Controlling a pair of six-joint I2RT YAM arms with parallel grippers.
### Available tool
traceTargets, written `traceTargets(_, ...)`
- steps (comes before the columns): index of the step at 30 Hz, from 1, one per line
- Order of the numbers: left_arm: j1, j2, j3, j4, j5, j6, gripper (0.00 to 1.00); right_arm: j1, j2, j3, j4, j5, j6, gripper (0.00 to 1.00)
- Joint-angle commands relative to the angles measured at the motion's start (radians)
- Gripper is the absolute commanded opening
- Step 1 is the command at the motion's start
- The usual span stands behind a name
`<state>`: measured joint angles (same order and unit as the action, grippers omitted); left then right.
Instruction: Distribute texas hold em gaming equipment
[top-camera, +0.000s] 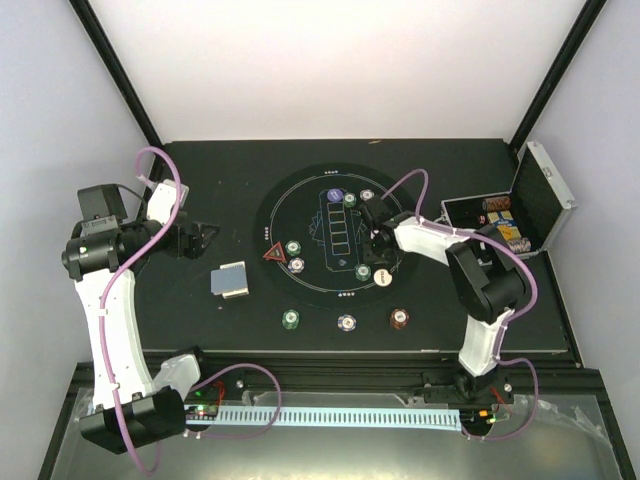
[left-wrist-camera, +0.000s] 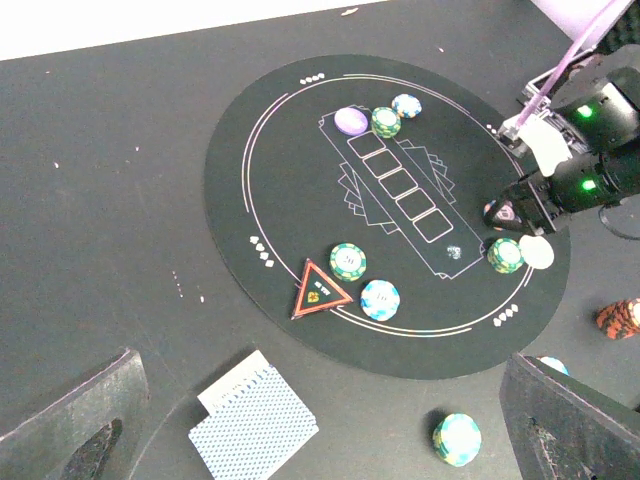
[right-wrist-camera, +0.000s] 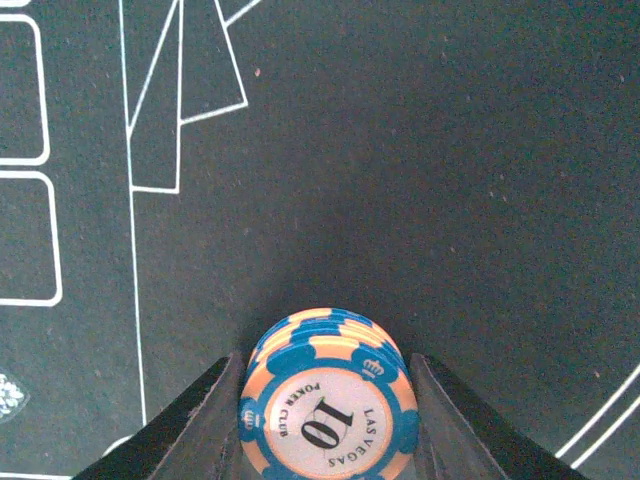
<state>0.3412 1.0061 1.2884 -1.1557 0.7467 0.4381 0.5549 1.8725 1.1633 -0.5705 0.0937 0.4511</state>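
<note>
My right gripper (right-wrist-camera: 326, 368) is shut on a small stack of blue chips (right-wrist-camera: 325, 425) marked 10, low over the round black mat (top-camera: 310, 290), right of its printed boxes. My left gripper (top-camera: 196, 240) hangs open and empty over the bare table left of the mat, above the blue-backed card deck (left-wrist-camera: 255, 420). On the mat lie the red triangle marker (left-wrist-camera: 318, 290), a green chip stack (left-wrist-camera: 347, 261), a blue one (left-wrist-camera: 380, 299), another green stack (left-wrist-camera: 505, 255) and the white round button (left-wrist-camera: 537, 252).
At the mat's far edge sit a pale disc (left-wrist-camera: 351, 121), a green stack (left-wrist-camera: 386, 122) and a blue stack (left-wrist-camera: 406, 105). Green (top-camera: 290, 320), white (top-camera: 347, 323) and maroon (top-camera: 400, 320) stacks line the table's near side. The open silver case (top-camera: 535, 200) stands right.
</note>
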Motion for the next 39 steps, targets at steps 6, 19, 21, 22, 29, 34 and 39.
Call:
traceTargets(6,0.004,-0.001,0.025,-0.009,0.025,0.003,0.99,-0.003,-0.054,-0.093,-0.006,-0.002,0.01,0.32)
traceTargets(19,0.004,-0.004,0.023,-0.011,0.016,0.01,0.99,-0.002,-0.027,0.036,-0.091,0.015,-0.018,0.6)
traceTargets(21,0.005,-0.003,0.025,-0.012,0.014,0.011,0.99,-0.002,-0.045,0.051,-0.109,0.023,-0.016,0.7)
traceTargets(22,0.004,-0.003,0.025,-0.012,0.015,0.011,0.99,-0.003,-0.057,0.055,-0.12,0.03,-0.015,0.73)
traceTargets(29,0.004,-0.005,0.026,-0.015,0.016,0.014,0.99,0.02,-0.269,-0.004,-0.211,0.091,0.035,0.85)
traceTargets(34,0.004,-0.014,0.022,-0.01,0.016,0.018,0.99,0.11,-0.468,-0.14,-0.276,0.107,0.133,0.89)
traceTargets(39,0.004,-0.014,0.011,-0.006,0.033,0.013,0.99,0.198,-0.603,-0.266,-0.336,0.096,0.228,0.95)
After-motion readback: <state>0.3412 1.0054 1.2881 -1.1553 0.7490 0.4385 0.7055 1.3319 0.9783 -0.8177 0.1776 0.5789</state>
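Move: The right hand holds the blue-and-white chips down at table height; their spot lies only about 1 cm back and a touch right. The white button is some 6 cm back and 1 cm right, the green chips about 5 cm back and 3 cm left. The orange stack stands roughly 16 cm back and 5 cm right, another blue-and-white stack 15 cm ahead and 2 cm left. From the left hand, the held chips are about 9 cm ahead, 37 cm right and 29 cm below. Sliding back about 1 cm with the blue-and-white chips still pinched, the right hand pauses, then opens its fingers nearly fully and lets go beside the green chips and white button. It lifts clear, slowly at first, then sweeps up and back together towards the orange stack, ending roughly 10 cm up and 9 cm back. ##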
